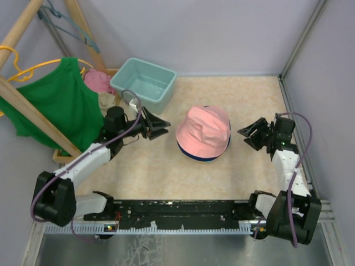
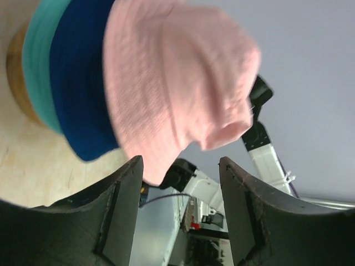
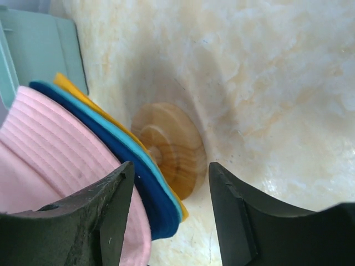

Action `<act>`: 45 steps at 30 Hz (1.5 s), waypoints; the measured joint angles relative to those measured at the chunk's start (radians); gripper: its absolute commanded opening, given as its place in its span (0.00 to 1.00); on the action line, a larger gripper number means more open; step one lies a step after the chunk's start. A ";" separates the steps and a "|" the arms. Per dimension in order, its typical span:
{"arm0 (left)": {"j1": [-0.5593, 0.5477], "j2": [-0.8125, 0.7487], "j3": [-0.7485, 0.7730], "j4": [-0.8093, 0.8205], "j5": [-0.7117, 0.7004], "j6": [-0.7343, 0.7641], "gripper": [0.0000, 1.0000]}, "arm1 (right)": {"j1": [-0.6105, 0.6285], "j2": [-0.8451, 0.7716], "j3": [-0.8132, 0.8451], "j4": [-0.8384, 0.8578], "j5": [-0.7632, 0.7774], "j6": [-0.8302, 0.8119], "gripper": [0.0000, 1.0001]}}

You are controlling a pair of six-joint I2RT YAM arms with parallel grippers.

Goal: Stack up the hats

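The hats sit stacked on a round wooden stand (image 3: 169, 147) mid-table. The pink hat (image 1: 203, 130) is on top, with the navy brim (image 1: 195, 157) showing under it. In the right wrist view the pink hat (image 3: 52, 160), navy brim (image 3: 138, 185), teal brim (image 3: 128, 145) and orange-yellow brim (image 3: 83, 95) lie layered. The left wrist view shows the pink hat (image 2: 172, 83), navy (image 2: 77, 83) and teal (image 2: 41, 61). My left gripper (image 1: 162, 126) stands open just left of the stack, holding nothing. My right gripper (image 1: 247, 134) stands open just right of it, also with nothing between its fingers.
A teal plastic tub (image 1: 143, 83) stands at the back, left of centre. A green tank top (image 1: 58, 102) hangs on a wooden rack (image 1: 33, 113) at the left, with a pink cloth (image 1: 99, 81) beside it. Walls close in at the back and right.
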 measured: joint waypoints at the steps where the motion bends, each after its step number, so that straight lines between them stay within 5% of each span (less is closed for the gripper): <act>1: -0.024 -0.034 -0.049 -0.006 -0.037 -0.018 0.64 | -0.003 0.009 0.010 0.005 -0.003 0.006 0.57; 14: -0.192 -0.061 -0.183 0.074 -0.320 -0.164 0.66 | -0.003 0.028 0.048 0.060 -0.041 0.041 0.57; 34: -0.296 0.055 -0.211 0.270 -0.464 -0.258 0.65 | -0.003 0.063 0.048 0.088 -0.056 0.056 0.57; 37: -0.305 0.083 -0.211 0.302 -0.468 -0.271 0.57 | -0.003 0.065 0.048 0.093 -0.057 0.058 0.57; 42: -0.322 0.129 -0.211 0.355 -0.473 -0.298 0.22 | -0.003 0.071 0.048 0.102 -0.061 0.059 0.57; 45: -0.323 0.140 -0.211 0.376 -0.473 -0.300 0.18 | -0.003 0.071 0.048 0.105 -0.061 0.059 0.58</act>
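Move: Just to the left hand's right is the pink hat, its middle about 16 cm right, 1 cm back and 4 cm lower; its near brim edge lies only some 6 cm right, 2 cm back and 6 cm down. The blue hat sits right under the pink one, 3 cm lower. The bin stands roughly 19 cm ahead, 8 cm left and 17 cm below. From the right hand the pink hat is about 15 cm left, 1 cm ahead and 4 cm higher. Dropping about 5 cm and easing back 3 cm first, the left hand then works some 6 cm to the right until its fingertips reach the left brim edge of the pink hat, tipping down and turning counter-clockwise about 10 degrees. There it narrows from open to nearly shut, pinching the brim. The right hand, still open, shifts slightly forward and up and waits beside the hats. ##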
